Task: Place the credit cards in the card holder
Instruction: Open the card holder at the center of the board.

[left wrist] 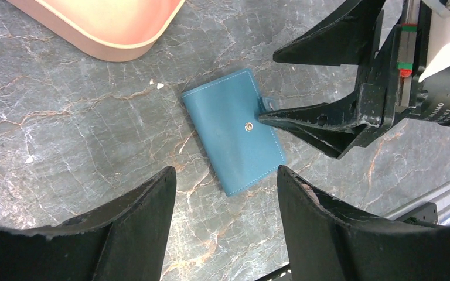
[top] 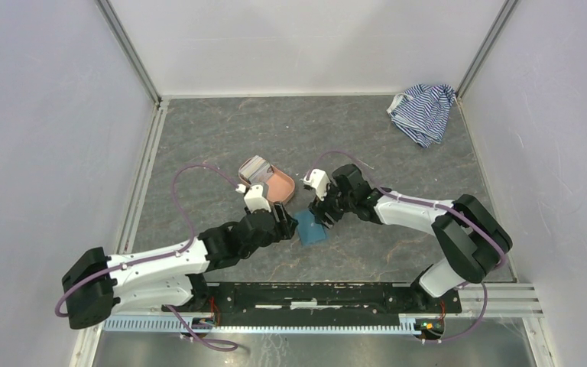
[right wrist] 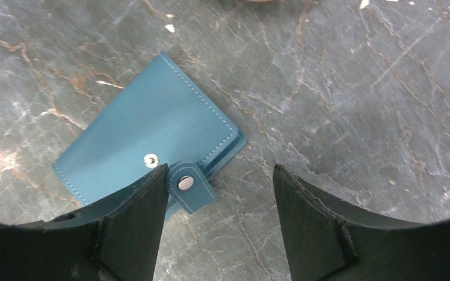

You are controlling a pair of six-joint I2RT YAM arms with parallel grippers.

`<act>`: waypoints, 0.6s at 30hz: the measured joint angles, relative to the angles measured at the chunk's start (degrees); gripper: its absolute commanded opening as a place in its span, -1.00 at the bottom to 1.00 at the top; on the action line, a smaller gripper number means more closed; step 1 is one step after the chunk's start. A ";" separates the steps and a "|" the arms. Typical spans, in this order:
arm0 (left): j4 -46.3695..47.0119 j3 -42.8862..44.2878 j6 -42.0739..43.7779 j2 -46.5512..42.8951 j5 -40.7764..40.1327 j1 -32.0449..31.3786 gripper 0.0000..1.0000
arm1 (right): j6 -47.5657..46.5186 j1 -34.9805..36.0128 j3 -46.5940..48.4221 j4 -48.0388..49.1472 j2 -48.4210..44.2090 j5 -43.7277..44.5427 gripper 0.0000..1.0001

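The card holder [top: 311, 228] [left wrist: 234, 137] [right wrist: 146, 134] lies folded flat on the grey marble-patterned table, its snap tab [right wrist: 191, 185] undone and sticking out past the edge. My right gripper [top: 322, 217] [right wrist: 220, 170] is open just above it; one fingertip [left wrist: 262, 119] rests by the tab, and the tab sits between the fingers. My left gripper [top: 287, 222] [left wrist: 225, 172] is open and empty, hovering at the holder's left edge without touching it. The whitish-grey credit cards [top: 255, 170] sit at the far end of the salmon-pink tray [top: 281, 187].
The pink tray's rim [left wrist: 111, 50] is close behind the card holder. A blue-and-white striped cloth [top: 423, 112] lies crumpled in the far right corner. White walls with metal rails enclose the table on three sides.
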 measured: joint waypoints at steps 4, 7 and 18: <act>0.85 0.00 -0.09 2.10 0.15 0.00 0.42 | -0.46 0.07 -0.26 -0.48 -0.76 3.26 0.34; 0.94 0.35 -0.09 4.15 0.22 0.00 0.42 | -0.72 -0.15 -1.18 -0.52 -2.95 4.87 0.24; -2.27 13.25 -1.01 19.34 -0.09 -1.46 0.46 | 1.16 -6.75 -1.68 -0.92 -2.78 0.07 -0.03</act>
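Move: The card holder's loose strap tab is right at the right hand's nearer fingertip, some 2 cm back and 1 cm left of the hand point, 1 cm below. The card holder's middle lies about 3 cm back and 5 cm left of that hand; the pink tray is roughly 11 cm ahead and 19 cm left. From the left hand, the card holder is about 4 cm ahead, 5 cm right and 8 cm below, the tray 17 cm ahead and 9 cm left. With one fingertip still against the unsnapped strap, the right hand sweeps it outward, going about 4 cm right and 2 cm forward away from the card holder, rising about a centimetre before easing down again while its fingers partly close. The left hand sinks 2 cm, then swings some 5 cm right and slightly forward towards the card holder, rolling a little, fingers kept open. ##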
